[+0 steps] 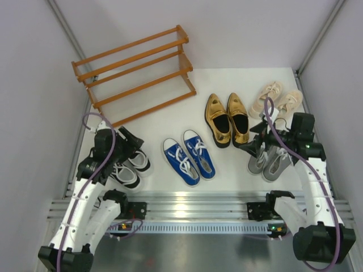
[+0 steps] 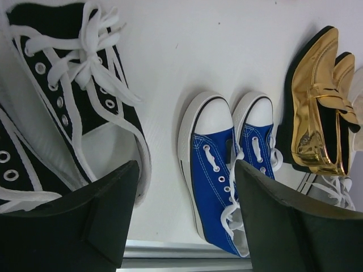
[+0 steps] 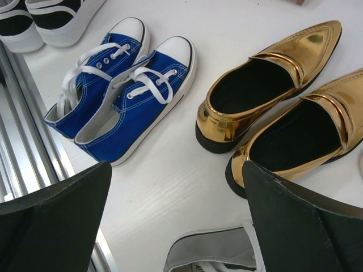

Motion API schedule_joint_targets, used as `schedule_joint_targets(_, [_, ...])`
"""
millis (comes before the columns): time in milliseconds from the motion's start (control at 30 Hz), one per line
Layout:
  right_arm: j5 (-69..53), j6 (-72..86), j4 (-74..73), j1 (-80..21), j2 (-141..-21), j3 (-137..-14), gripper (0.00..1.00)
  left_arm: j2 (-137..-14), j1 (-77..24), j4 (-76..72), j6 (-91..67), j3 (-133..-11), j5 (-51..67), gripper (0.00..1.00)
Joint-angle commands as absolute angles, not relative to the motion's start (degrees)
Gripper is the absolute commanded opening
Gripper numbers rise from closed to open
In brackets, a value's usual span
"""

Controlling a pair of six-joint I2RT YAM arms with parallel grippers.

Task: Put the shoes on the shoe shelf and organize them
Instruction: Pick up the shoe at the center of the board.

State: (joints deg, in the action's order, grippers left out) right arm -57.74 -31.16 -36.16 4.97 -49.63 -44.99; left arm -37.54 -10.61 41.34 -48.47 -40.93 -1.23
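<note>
The shoe shelf (image 1: 133,73), orange-brown slats, stands at the back left with nothing on it. All the shoes sit on the white table: black-and-white sneakers (image 1: 129,167) at the near left, blue sneakers (image 1: 189,158) in the middle, gold loafers (image 1: 227,119), beige lace-ups (image 1: 278,99) at the back right and grey sneakers (image 1: 271,161) at the near right. My left gripper (image 1: 131,144) hangs open just right of the black-and-white sneakers (image 2: 62,96), nothing between its fingers (image 2: 108,198). My right gripper (image 1: 251,141) is open over the heel of a grey sneaker (image 3: 215,249), beside the gold loafers (image 3: 272,96).
A metal rail (image 1: 193,201) runs along the table's near edge, just in front of the blue sneakers (image 3: 122,102). Grey walls close in on both sides. The shelf's left end sits against the left wall.
</note>
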Motion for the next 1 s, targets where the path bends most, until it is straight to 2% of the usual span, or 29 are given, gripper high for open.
schedule_joint_targets(0, [-59.7,-34.8,-36.1,4.1,-48.6,-45.6,0.99,-39.3,-10.4,41.4,-52.8,-38.9,4.1,0.72])
schedule_joint_targets(167, [-59.4,-35.6,-36.7,3.2,-48.6,-45.4,0.99,-40.8,-10.6,41.3,-55.2,-36.0,2.6,0.68])
schedule_joint_targets(267, [-59.4,-35.7,-36.7,3.2,-48.7,-45.3,0.99,-41.8,-12.8,40.2,-55.2,-34.5,-2.8,0.68])
schedule_joint_targets(500, [-59.1,-35.9,-36.5,3.2,-48.9,-44.6,0.99,-51.0,-28.5,37.3,-60.6,-35.0,-21.9,0.68])
schedule_joint_targets(600, [-58.8,-35.9,-36.5,3.2,-48.7,-44.4,0.99,-53.3,-29.2,34.5,-61.0,-33.3,-23.7,0.67])
schedule_joint_targets(767, [-58.6,-36.1,-36.3,3.2,-49.0,-44.3,1.00,-55.8,-31.0,29.9,-60.2,-31.0,-26.5,0.54])
schedule_joint_targets(933, [-58.4,-36.2,-36.5,3.2,-49.0,-44.3,0.99,-55.0,-33.7,25.6,-56.0,-29.9,-28.9,0.33])
schedule_joint_targets(967, [-58.3,-36.2,-36.4,3.2,-49.0,-44.4,0.99,-54.8,-34.4,25.7,-55.7,-30.0,-29.5,0.24])
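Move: The black shoe nearer the blue pair is what my left hand is going for: its middle lies about 4 cm ahead, 4 cm to the left and some 13 cm below. Its black mate is roughly 10 cm left and 4 cm back. The left blue shoe lies about 17 cm to my left hand's right and 3 cm back, and the right blue shoe about 25 cm right, level with it. From my right hand, the near black shoe is some 50 cm left, 4 cm ahead and about 17 cm below. I sink my left hand about 11 cm onto the right-hand collar of the near black shoe, close to its heel, easing a little to the right. On the way I tip the fingers some 10 degrees further down and roll the hand's left side up about 15 degrees. From part open I draw the fingers well closed around the collar edge, one inside the shoe's opening and the other outside. ##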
